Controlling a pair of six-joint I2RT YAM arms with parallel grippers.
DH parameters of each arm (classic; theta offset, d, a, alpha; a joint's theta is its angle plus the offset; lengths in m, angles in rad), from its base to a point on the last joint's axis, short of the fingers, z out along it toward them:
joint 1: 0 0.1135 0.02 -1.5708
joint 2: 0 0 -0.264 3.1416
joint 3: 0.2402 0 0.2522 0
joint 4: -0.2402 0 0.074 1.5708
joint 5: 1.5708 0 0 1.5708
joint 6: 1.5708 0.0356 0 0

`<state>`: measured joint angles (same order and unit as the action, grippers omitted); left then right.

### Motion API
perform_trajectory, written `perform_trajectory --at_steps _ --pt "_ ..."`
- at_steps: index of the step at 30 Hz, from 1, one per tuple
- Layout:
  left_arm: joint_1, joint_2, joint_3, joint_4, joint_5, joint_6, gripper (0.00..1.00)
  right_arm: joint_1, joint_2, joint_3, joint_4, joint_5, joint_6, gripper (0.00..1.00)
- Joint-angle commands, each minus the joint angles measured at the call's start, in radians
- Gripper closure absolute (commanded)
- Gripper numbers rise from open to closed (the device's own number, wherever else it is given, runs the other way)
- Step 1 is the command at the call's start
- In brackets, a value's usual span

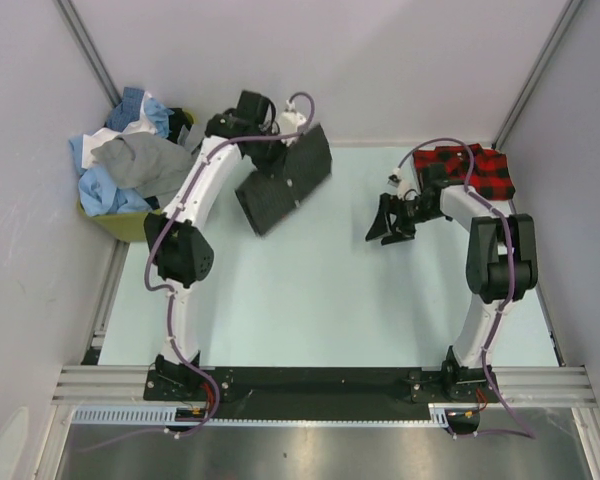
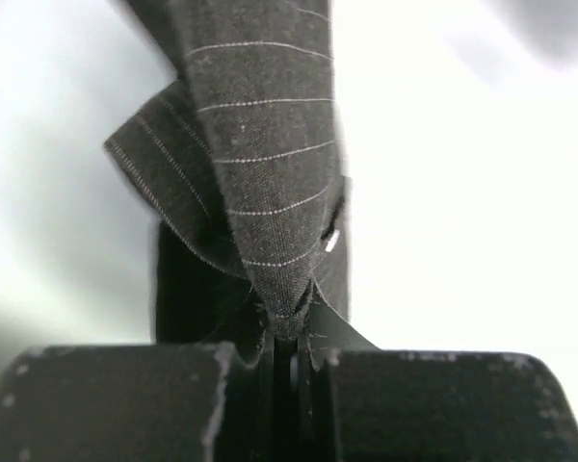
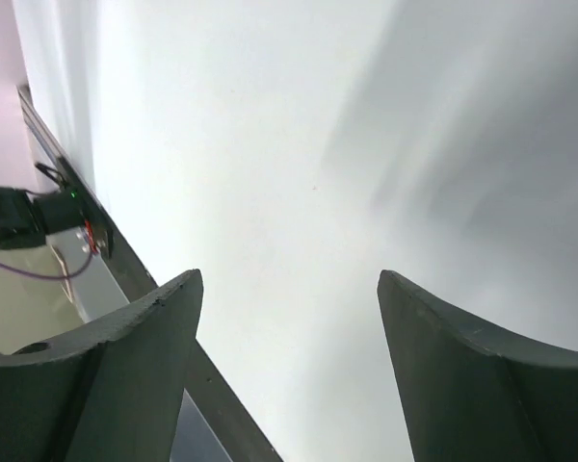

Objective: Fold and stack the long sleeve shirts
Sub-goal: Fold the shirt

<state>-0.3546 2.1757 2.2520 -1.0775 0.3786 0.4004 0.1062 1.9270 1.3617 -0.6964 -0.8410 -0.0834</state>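
Observation:
A dark charcoal pinstriped shirt (image 1: 285, 180) lies folded at the back left of the table, partly lifted. My left gripper (image 1: 265, 135) is shut on its far edge; in the left wrist view the cloth (image 2: 270, 173) hangs pinched between the closed jaws of the left gripper (image 2: 287, 337). A folded red-and-black plaid shirt (image 1: 480, 170) rests at the back right corner. My right gripper (image 1: 385, 228) hovers over the table's middle right, open with nothing between its fingers (image 3: 149, 337). The right gripper (image 3: 289, 289) faces bare table in its wrist view.
A yellow-green basket (image 1: 120, 222) at the far left holds a heap of blue, white and grey shirts (image 1: 125, 160). Grey walls close the table at left, back and right. The arm bases stand on a black rail (image 1: 320, 385) at the near edge.

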Motion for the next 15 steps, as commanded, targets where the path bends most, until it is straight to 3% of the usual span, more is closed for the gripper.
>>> perform_trajectory --at_steps 1,5,9,12,15 --pt "-0.062 -0.033 0.140 -0.035 -0.335 0.239 1.00 -0.043 -0.068 -0.048 0.052 -0.056 0.057 0.21" --pt "-0.161 -0.083 -0.026 0.069 -0.551 0.345 1.00 -0.071 -0.095 -0.134 0.133 -0.098 0.129 0.21" --pt "-0.300 -0.146 -0.442 0.316 -0.693 0.304 1.00 -0.089 -0.102 -0.208 0.207 -0.130 0.212 0.21" --pt "-0.409 -0.142 -0.589 0.364 -0.710 0.186 1.00 -0.097 -0.109 -0.259 0.224 -0.156 0.249 0.21" --pt "-0.492 -0.128 -0.626 0.347 -0.655 0.046 1.00 -0.099 -0.140 -0.325 0.238 -0.176 0.273 0.21"
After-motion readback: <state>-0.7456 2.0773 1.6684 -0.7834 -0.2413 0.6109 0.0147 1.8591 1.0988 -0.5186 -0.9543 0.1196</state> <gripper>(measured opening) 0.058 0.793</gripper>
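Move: The left gripper holds the gathered dark striped shirt in the air. The bare table where the shirt is to come down lies about 17 cm below this gripper, 8 cm back and 3 cm to its right. The clothes basket is some 30 cm to its left, level with it; the open right gripper sits about 25 cm to its right and 10 cm back. From the right gripper, that landing spot is roughly 22 cm left, 2 cm ahead and 7 cm below. Keep the left fingers shut on the dark shirt and finish the upswing, about 5 cm up and slightly forward, then whip it down some 17 cm and back about 11 cm towards the table, drifting right. Roll the wrist around 40 degrees, left side rising, so the fingers swing from rightward to downward. Draw the open right gripper back a few centimetres, slightly right. ##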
